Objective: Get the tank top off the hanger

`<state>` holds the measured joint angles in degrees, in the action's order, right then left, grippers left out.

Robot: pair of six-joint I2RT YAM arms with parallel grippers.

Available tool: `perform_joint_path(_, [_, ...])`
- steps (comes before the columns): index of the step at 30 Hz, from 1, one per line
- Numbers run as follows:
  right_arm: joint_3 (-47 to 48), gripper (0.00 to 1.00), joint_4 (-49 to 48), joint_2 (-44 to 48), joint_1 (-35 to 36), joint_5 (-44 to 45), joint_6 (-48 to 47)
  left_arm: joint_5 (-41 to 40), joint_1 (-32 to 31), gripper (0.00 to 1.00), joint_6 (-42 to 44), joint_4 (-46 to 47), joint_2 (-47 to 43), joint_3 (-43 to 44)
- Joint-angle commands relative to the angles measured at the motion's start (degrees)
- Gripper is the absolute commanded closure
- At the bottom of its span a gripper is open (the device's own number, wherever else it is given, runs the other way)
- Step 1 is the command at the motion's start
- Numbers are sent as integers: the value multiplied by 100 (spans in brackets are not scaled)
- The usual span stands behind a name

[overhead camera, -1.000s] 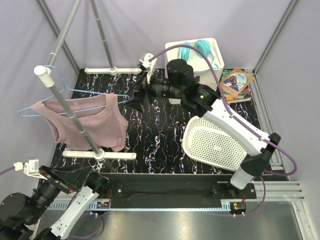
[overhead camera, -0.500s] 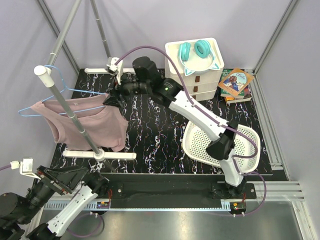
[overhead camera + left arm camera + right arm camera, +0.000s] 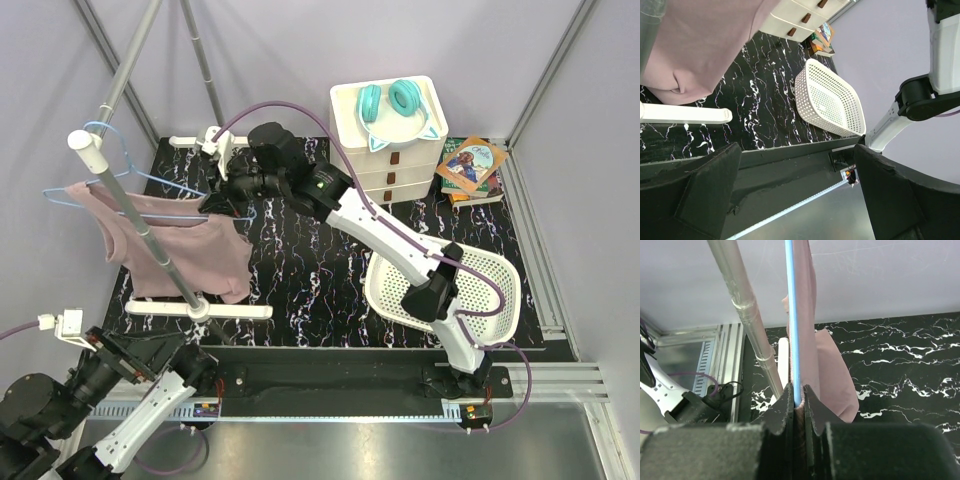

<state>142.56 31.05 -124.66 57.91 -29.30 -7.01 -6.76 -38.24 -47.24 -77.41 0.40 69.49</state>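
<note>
The dusty-pink tank top (image 3: 190,245) hangs on the light-blue wire hanger (image 3: 165,183), whose hook sits over the grey rail pole (image 3: 150,235) at the left. My right gripper (image 3: 222,203) reaches across to the hanger's right end. In the right wrist view it (image 3: 799,399) is shut on the blue hanger wire (image 3: 791,315) together with a fold of the pink top (image 3: 832,380). My left gripper (image 3: 125,350) is low at the near left, below the rack. Its fingers (image 3: 705,195) are wide open and empty, and the top's hem (image 3: 700,45) shows above them.
A white drawer unit (image 3: 395,160) carrying teal headphones (image 3: 390,100) stands at the back. Books (image 3: 470,165) lie at the back right. A white perforated basket (image 3: 450,290) lies tilted at the right. White rack base bars (image 3: 200,310) lie on the black marbled table.
My right arm swung left from the table's middle to the hanger's right end and shut on it. The hanger and top shifted and tilted, and the top bunched. The left arm barely moved.
</note>
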Motion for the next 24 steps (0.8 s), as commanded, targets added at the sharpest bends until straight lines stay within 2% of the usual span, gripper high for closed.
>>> perform_joint_path(1, [386, 100, -72, 548, -25, 433, 252, 245, -26, 1, 14, 454, -594, -181])
perform_joint_path(11, [527, 100, -406, 776, -17, 1330, 964, 1010, -26, 1, 242, 1025, -357, -489])
perform_joint_path(15, [484, 100, -450, 908, -17, 2189, 1166, 1475, -17, 1, 347, 1280, -76, -621])
perform_joint_path(24, [-1317, 100, -1021, 2110, -17, 3639, 1605, 2591, 71, 1, 295, 2703, 758, -1148])
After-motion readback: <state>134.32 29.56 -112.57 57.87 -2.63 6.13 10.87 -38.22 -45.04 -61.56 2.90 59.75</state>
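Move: My right hand already grips the lower bar of the hanger, near its right end, with the tank top's strap. The hanger's hook sits on the rack bar about 14 cm to the left and roughly 17 cm above; the tank top's middle hangs some 7 cm left and 12 cm below, about level fore and aft. The rack's front leg leans some 12 cm back and 9 cm left. From my left hand the tank top is about 22 cm ahead, 3 cm left and a little below, some 6 cm. Keeping my right fingers shut on hanger and strap, I raise them first, then carry them increasingly right and forward, about 6 cm up, 6 cm right and 4 cm forward, away from the front leg, while turning some 30 degrees clockwise to bring the hook off the bar. My open left hand swings about 7 cm right, turning clockwise too. ##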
